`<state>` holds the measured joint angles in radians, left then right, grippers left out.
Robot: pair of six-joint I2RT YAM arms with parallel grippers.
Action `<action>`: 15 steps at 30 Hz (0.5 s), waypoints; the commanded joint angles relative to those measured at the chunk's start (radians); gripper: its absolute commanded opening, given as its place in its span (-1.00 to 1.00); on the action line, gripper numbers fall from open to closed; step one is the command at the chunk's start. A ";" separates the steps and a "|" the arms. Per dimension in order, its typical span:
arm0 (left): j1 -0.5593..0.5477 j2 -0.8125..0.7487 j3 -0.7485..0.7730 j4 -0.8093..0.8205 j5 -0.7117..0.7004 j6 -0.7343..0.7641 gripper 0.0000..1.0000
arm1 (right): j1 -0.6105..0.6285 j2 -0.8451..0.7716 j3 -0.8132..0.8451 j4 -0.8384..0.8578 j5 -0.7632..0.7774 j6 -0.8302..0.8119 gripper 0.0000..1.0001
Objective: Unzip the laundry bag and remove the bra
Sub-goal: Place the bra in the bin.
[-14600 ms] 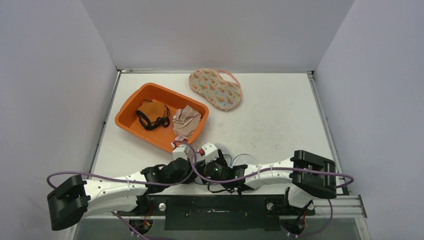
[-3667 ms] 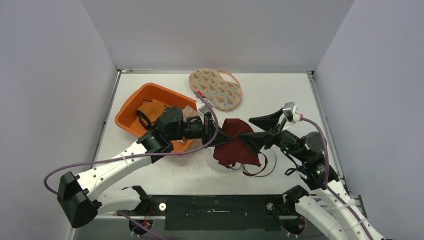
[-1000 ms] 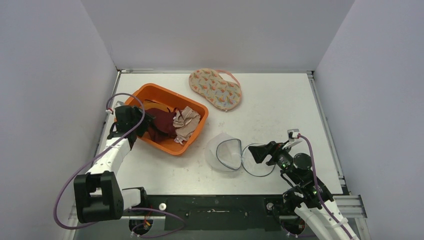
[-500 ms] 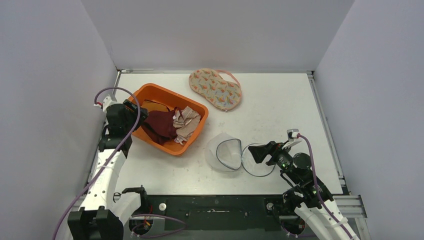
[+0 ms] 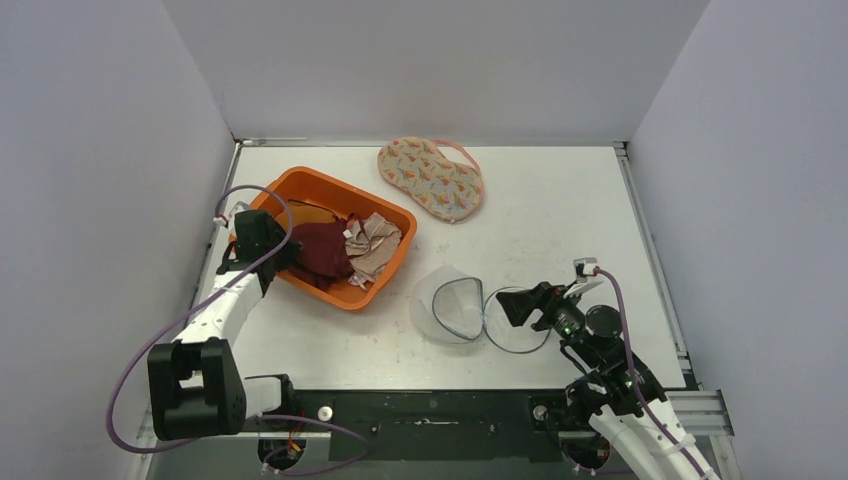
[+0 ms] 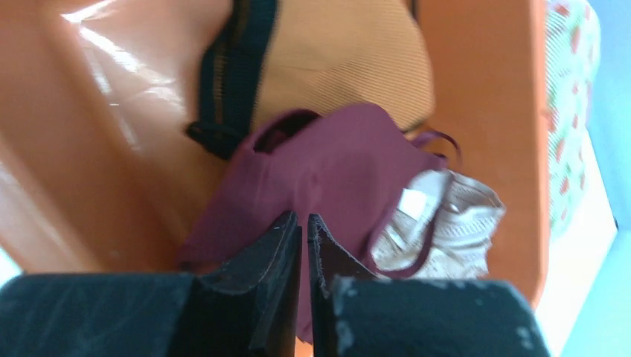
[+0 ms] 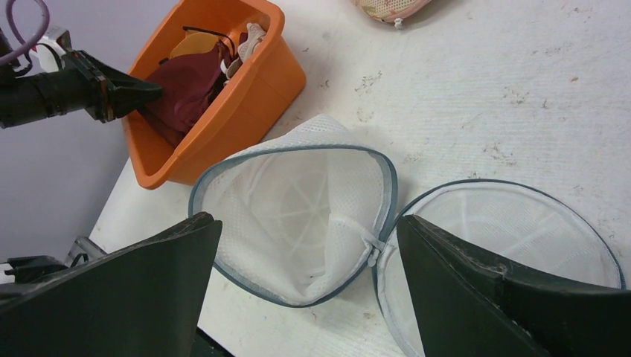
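The white mesh laundry bag lies unzipped on the table, its two round halves spread apart, nothing inside. The maroon bra lies in the orange bin, also seen in the left wrist view and the right wrist view. My left gripper hangs just above the bra's left side, jaws shut with nothing between them. My right gripper stands wide open low over the bag, touching nothing.
The bin also holds a beige lace garment and a mustard bra with black straps. A patterned fabric pouch lies at the back of the table. Walls close in the left, right and far sides.
The left gripper pulled up and left off the bin, then came back over the bra, and its jaws closed. The bra stays in the bin. The right arm has moved up and sideways, and its jaws have opened wider.
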<state>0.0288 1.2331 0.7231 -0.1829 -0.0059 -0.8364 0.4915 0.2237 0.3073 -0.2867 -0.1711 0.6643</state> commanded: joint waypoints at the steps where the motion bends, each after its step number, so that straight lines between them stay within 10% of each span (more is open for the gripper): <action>1: 0.046 0.032 0.001 0.025 -0.055 -0.028 -0.84 | 0.001 -0.017 0.020 0.020 0.015 0.003 0.85; 9: -0.011 -0.133 0.069 -0.043 -0.089 0.028 -0.50 | 0.001 -0.019 0.039 0.008 0.021 0.002 0.84; 15: -0.494 -0.306 0.168 -0.157 -0.301 0.107 0.01 | 0.002 -0.006 0.054 0.001 0.073 0.006 0.84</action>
<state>-0.1837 1.0317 0.7982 -0.2951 -0.1452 -0.7948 0.4915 0.2119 0.3122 -0.3016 -0.1528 0.6647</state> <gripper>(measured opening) 0.465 0.920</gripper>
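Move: The maroon bra already lies in the orange bin, its middle about 5 cm to the right of my nearly shut left fingers, 1 cm nearer me and some 4 cm below them. The orange garment lies roughly 7 cm ahead and 2 cm right of those fingers, the beige garment about 14 cm right and level with them, both some 4 cm lower. From my right hand the maroon bra is about 36 cm left, 13 cm ahead and 11 cm below. With its fingers still almost shut, my left hand makes a last small push left and down, about 2 cm each way, at the near-left part of the maroon bra. Then I swing it up and right, climbing about 9 cm and crossing back some 7 cm over the bra, drawing slightly back. On the way out the fingers open to about half and point less steeply down, while the hand turns a little clockwise; they finish clear of the cloth. ##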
